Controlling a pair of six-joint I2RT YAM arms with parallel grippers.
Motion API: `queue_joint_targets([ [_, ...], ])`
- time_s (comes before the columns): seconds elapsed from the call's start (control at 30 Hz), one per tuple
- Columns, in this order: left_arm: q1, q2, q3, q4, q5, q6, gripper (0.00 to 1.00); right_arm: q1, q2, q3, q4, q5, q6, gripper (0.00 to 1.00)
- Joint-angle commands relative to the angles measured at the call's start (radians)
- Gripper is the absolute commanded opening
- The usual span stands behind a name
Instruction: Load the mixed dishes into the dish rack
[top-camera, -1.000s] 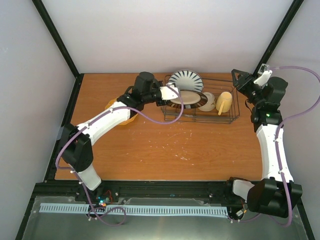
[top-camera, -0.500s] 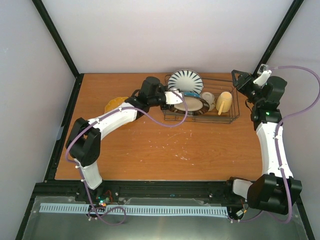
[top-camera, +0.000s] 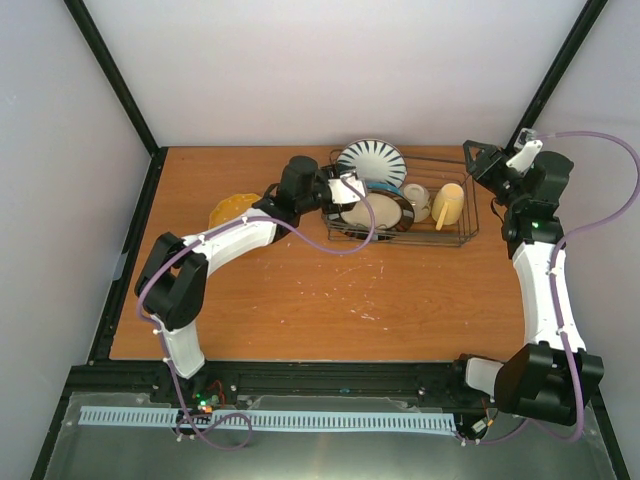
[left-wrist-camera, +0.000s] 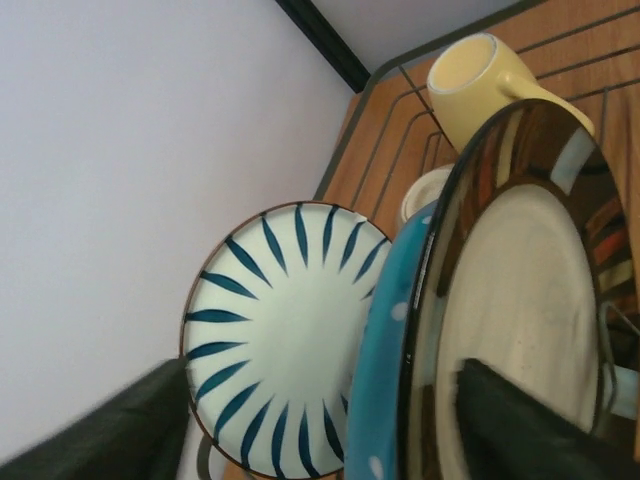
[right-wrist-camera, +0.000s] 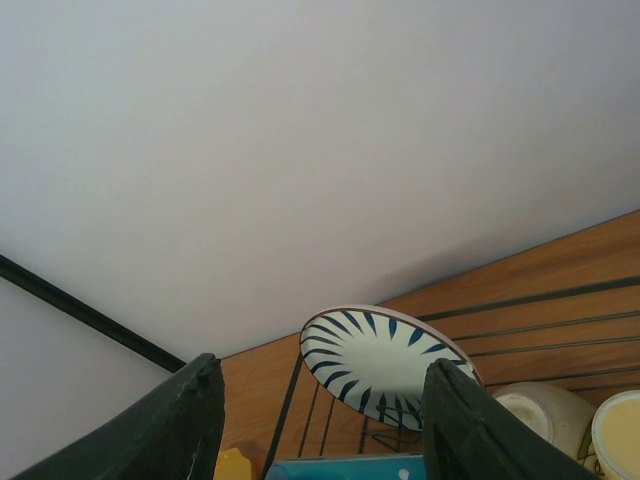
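Note:
The dish rack holds a white plate with dark radial stripes, a teal plate, a plate with a glossy dark rim and cream centre, a small white bowl and a pale yellow mug. My left gripper is open at the rack's left end. In the left wrist view the teal plate's dotted rim stands between the spread fingers, with the striped plate behind. An orange-yellow plate lies on the table left of the rack. My right gripper hovers open and empty by the rack's far right corner.
The rack stands near the back wall, on the wooden table. Black frame posts rise at both back corners. In the right wrist view the striped plate shows beyond the open fingers, above the rack wires.
My left arm carried the dark-rimmed plate to the right into the rack, then its jaws opened and let go of it. The right arm has stayed put.

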Motion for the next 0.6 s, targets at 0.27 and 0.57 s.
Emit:
queue_joint_targets([
  [0.27, 0.019, -0.049, 0.147, 0.004, -0.125, -0.128, 1.00, -0.011, 0.004, 0.041, -0.012, 0.009, -0.037, 0.55],
  [0.57, 0.473, -0.218, 0.296, -0.309, 0.152, -0.663, 1.00, -0.012, 0.000, 0.033, -0.009, 0.006, -0.038, 0.57],
])
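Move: My left hand has just released the brown-rimmed plate in the dish rack; its middle is about 7 cm right, 2 cm back and 9 cm lower. The blue plate stands roughly 5 cm beyond it, and the striped plate some 14 cm beyond it, both almost in line. The yellow plate still to be loaded lies on the table about 29 cm left, 1 cm ahead and 23 cm below. From my right hand, that yellow plate is some 58 cm left, 4 cm ahead and 35 cm down. I finish opening the half-open fingers of my left hand while it barely creeps forward beside the brown-rimmed plate. Then I lift it clear ever faster, about 15 cm up and 11 cm left with some forward travel, away from the rack. The wrist turns roughly 25 degrees, bringing the fingers nearly level and swinging them counter-clockwise, more to the front. ##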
